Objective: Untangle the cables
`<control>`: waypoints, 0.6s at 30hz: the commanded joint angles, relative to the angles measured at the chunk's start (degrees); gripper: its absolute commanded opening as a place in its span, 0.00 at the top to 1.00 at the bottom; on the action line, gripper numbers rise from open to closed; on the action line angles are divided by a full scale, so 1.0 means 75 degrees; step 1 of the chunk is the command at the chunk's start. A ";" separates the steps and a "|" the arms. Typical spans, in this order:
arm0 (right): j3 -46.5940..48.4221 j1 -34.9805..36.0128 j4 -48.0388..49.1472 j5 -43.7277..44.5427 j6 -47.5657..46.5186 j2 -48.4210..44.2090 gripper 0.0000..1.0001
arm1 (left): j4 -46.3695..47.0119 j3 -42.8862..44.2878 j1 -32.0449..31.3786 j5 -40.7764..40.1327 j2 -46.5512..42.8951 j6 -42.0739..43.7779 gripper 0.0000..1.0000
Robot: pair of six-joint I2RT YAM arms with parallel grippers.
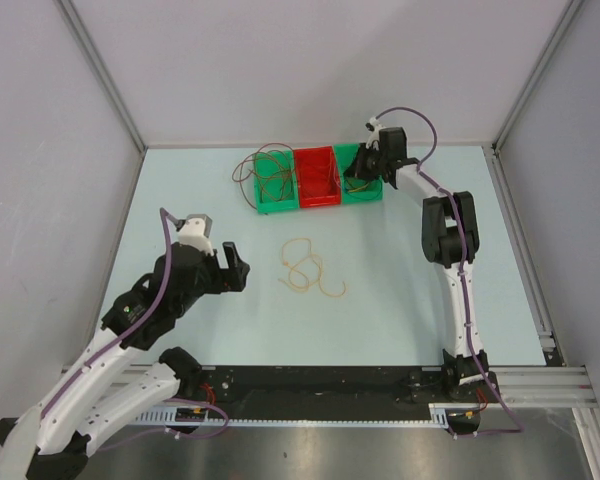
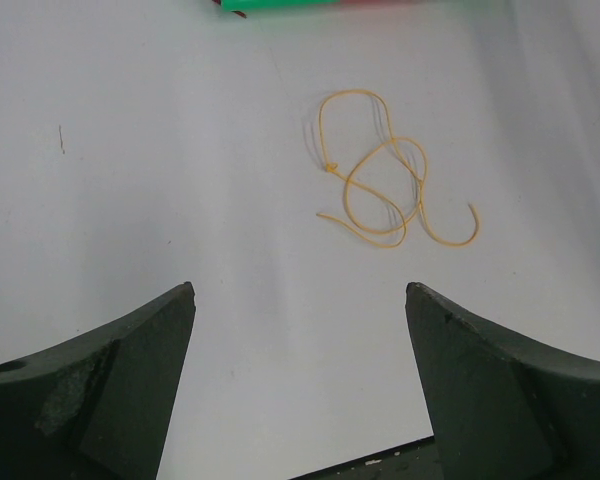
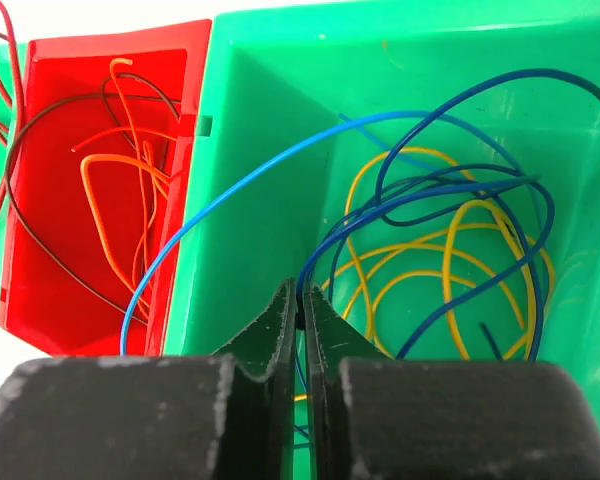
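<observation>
A loose yellow cable (image 1: 302, 268) lies coiled on the pale table, alone in the middle. My left gripper (image 1: 230, 265) hovers to its left, open and holding nothing. In the left wrist view that yellow cable (image 2: 331, 166) lies ahead and to the right of the open left gripper (image 2: 300, 290). My right gripper (image 1: 360, 170) reaches into the right green bin (image 1: 372, 190) at the back. In the right wrist view the right gripper (image 3: 302, 295) is shut on a dark blue cable (image 3: 320, 252). More blue and yellow cables (image 3: 460, 230) lie tangled in that bin.
Three bins stand in a row at the back: a left green bin (image 1: 277, 205) with brown and red wires spilling over its rim, a red bin (image 1: 318, 198) holding orange and brown wires (image 3: 95, 200), and the right green one. Grey walls close in the table.
</observation>
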 commanded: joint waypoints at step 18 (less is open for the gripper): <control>0.0958 0.0168 -0.1255 0.0490 -0.0476 -0.2331 0.45 | 0.0242 -0.0030 0.0066 0.0128 -0.0102 0.0179 0.09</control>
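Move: At the right end of the box row, the right hand holds the blue cable just inside the right green box, whose middle lies about 3 cm to its right, 2 cm ahead and 4 cm below. The red box is some 9 cm to the hand's left and 1 cm ahead, and the left green box about 20 cm left, nearly level with it. For the left hand, the right green box lies roughly 41 cm ahead, 30 cm right and 18 cm lower. Opening its shut fingers to about half their range, the right hand loosens its pinch on the blue cable and, after a small drift to the right, rises almost straight up out of the right green box by some 13 cm. The fingertips tilt up about 10 degrees, and a dark blue strand stays against one of them. ##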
